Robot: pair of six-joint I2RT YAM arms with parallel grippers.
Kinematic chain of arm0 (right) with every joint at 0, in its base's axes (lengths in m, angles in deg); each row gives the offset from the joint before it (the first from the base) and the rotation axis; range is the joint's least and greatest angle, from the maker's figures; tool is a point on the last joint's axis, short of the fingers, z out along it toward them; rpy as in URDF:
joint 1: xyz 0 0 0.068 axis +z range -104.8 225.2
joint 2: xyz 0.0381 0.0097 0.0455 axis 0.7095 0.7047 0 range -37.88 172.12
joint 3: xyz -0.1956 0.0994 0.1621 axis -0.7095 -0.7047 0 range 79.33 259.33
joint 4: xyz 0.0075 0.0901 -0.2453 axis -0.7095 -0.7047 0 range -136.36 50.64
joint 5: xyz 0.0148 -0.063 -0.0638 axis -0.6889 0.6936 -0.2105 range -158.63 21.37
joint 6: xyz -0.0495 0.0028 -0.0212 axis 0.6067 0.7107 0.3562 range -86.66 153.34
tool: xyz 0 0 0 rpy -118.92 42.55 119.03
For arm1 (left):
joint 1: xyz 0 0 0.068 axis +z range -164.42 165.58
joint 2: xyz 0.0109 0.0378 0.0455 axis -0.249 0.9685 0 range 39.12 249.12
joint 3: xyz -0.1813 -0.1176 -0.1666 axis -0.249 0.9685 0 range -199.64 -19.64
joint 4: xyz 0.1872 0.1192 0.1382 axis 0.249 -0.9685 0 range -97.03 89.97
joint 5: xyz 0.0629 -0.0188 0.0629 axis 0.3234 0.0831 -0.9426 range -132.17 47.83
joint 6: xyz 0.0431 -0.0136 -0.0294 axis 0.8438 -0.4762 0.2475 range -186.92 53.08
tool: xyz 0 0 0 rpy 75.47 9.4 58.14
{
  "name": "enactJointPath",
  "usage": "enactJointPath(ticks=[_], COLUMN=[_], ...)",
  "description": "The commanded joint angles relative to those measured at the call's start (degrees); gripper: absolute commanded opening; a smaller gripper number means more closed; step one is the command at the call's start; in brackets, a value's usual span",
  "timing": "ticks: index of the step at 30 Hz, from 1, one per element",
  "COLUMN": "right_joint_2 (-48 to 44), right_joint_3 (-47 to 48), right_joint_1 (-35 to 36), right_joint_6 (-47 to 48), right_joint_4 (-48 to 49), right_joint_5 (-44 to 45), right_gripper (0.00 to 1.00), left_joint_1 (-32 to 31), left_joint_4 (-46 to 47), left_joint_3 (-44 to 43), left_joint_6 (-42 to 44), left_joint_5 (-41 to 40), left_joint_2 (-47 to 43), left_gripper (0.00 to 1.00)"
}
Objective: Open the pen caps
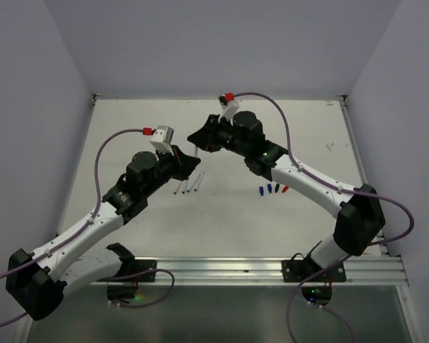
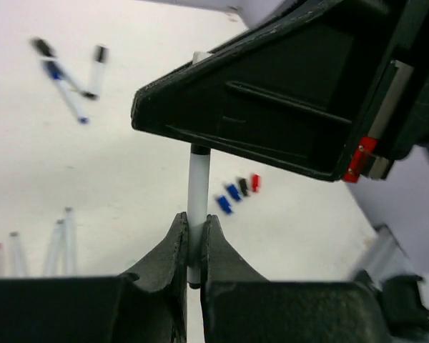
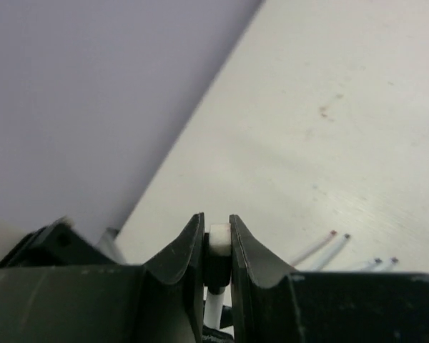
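My left gripper (image 2: pixel 196 216) is shut on a thin white pen barrel (image 2: pixel 198 186), held above the table. The barrel's far end runs up into my right gripper (image 3: pixel 216 219), which is shut on that pen's black cap (image 3: pixel 217 270), whose end is white. In the top view the left gripper (image 1: pixel 193 163) and right gripper (image 1: pixel 197 138) meet tip to tip over the table's middle. Several loose pen caps (image 2: pixel 237 191), blue, black and red, lie in a short row on the table (image 1: pixel 272 189).
Uncapped white pens (image 1: pixel 189 186) lie side by side below the left gripper, also seen as uncapped pens (image 3: pixel 322 246) in the right wrist view. A few capped pens (image 2: pixel 71 78) lie crossed farther off. Grey walls close the table's back and sides.
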Motion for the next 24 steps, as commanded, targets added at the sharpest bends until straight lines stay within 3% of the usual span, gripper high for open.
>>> enactJointPath(ticks=[1, 5, 9, 12, 13, 14, 15, 16, 18, 19, 21, 22, 24], right_joint_2=[5.10, 10.90, 11.88, 11.01, 10.40, 9.26, 6.98, 6.00, 4.95, 3.98, 3.36, 3.44, 4.41], right_joint_3=[12.40, 16.49, 18.70, 17.21, 16.16, 14.23, 8.90, 6.42, 0.19, -1.68, -7.11, -8.54, -10.65], right_joint_1=[3.49, 4.19, 4.19, 4.02, 3.15, 2.27, 1.04, -1.75, -4.06, -5.90, -7.92, -8.46, -9.77], right_joint_6=[13.86, 11.30, 11.82, 14.20, 14.46, 14.81, 13.86, 11.32, 8.41, 5.09, 0.07, -5.52, -10.91], right_joint_4=[-45.15, -50.15, -50.17, -45.26, -42.97, -39.47, -30.56, -25.95, -12.72, -7.58, 8.10, 13.33, 25.35], right_joint_5=[50.81, 60.93, 58.94, 51.57, 47.19, 35.14, 28.49, 21.90, 6.02, 0.36, -10.35, -12.94, -19.08], right_gripper=[0.00, 0.00, 0.00, 0.00, 0.00, 0.00, 0.00, 0.00, 0.00, 0.00, 0.00, 0.00, 0.00], left_joint_1=[-3.12, -4.72, -4.72, -1.57, 0.27, 1.85, 5.00, 5.99, 6.35, 6.35, 6.44, 6.44, 6.70], left_joint_4=[-12.42, -12.94, -10.76, -4.01, -1.11, 8.76, 15.29, 27.28, 37.54, 52.56, 65.22, 77.55, 85.37], left_joint_3=[-3.46, -5.56, -5.05, -2.95, -1.45, 0.65, 5.46, 7.16, 10.33, 11.99, 14.38, 14.91, 16.23], left_joint_6=[9.07, 10.39, 11.36, 11.19, 10.23, 4.91, 1.38, -2.31, -12.16, -16.72, -29.21, -33.25, -41.97], left_joint_5=[-31.71, -34.32, -28.97, -11.17, 3.42, 10.18, 23.39, 27.87, 36.99, 38.88, 43.96, 44.35, 44.70], left_joint_2=[-3.18, 0.94, 2.44, 2.10, 1.75, 1.05, 0.26, 0.34, 2.09, 2.88, 6.74, 8.14, 11.22], left_gripper=[0.00, 0.00, 0.00, 0.00, 0.00, 0.00, 0.00, 0.00, 0.00, 0.00, 0.00, 0.00, 0.00])
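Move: The left fingers already hold the capped pen's barrel; its black cap, already in the right fingers, is roughly 5 cm ahead of the left hand and 4 cm above, straight ahead. The barrel lies about 4 cm back and 3 cm below the right hand, level sideways. The row of loose caps is some 27 cm to the right hand's right, 2 cm back, nearly 30 cm below; the uncapped pens lie about 6 cm ahead and 4 cm left of the left hand, some 24 cm down. Still pinching barrel and cap, both hands swing down together, the left about 5 cm, the right nearly 8 cm and a little forward, wrists turning opposite ways (right clockwise about 25 degrees). Then they turn back and rise slightly, the left drawing the barrel back and right away from the cap as its wrist rolls back clockwise, the right keeping the cap and easing back. Neither gripper opens. ##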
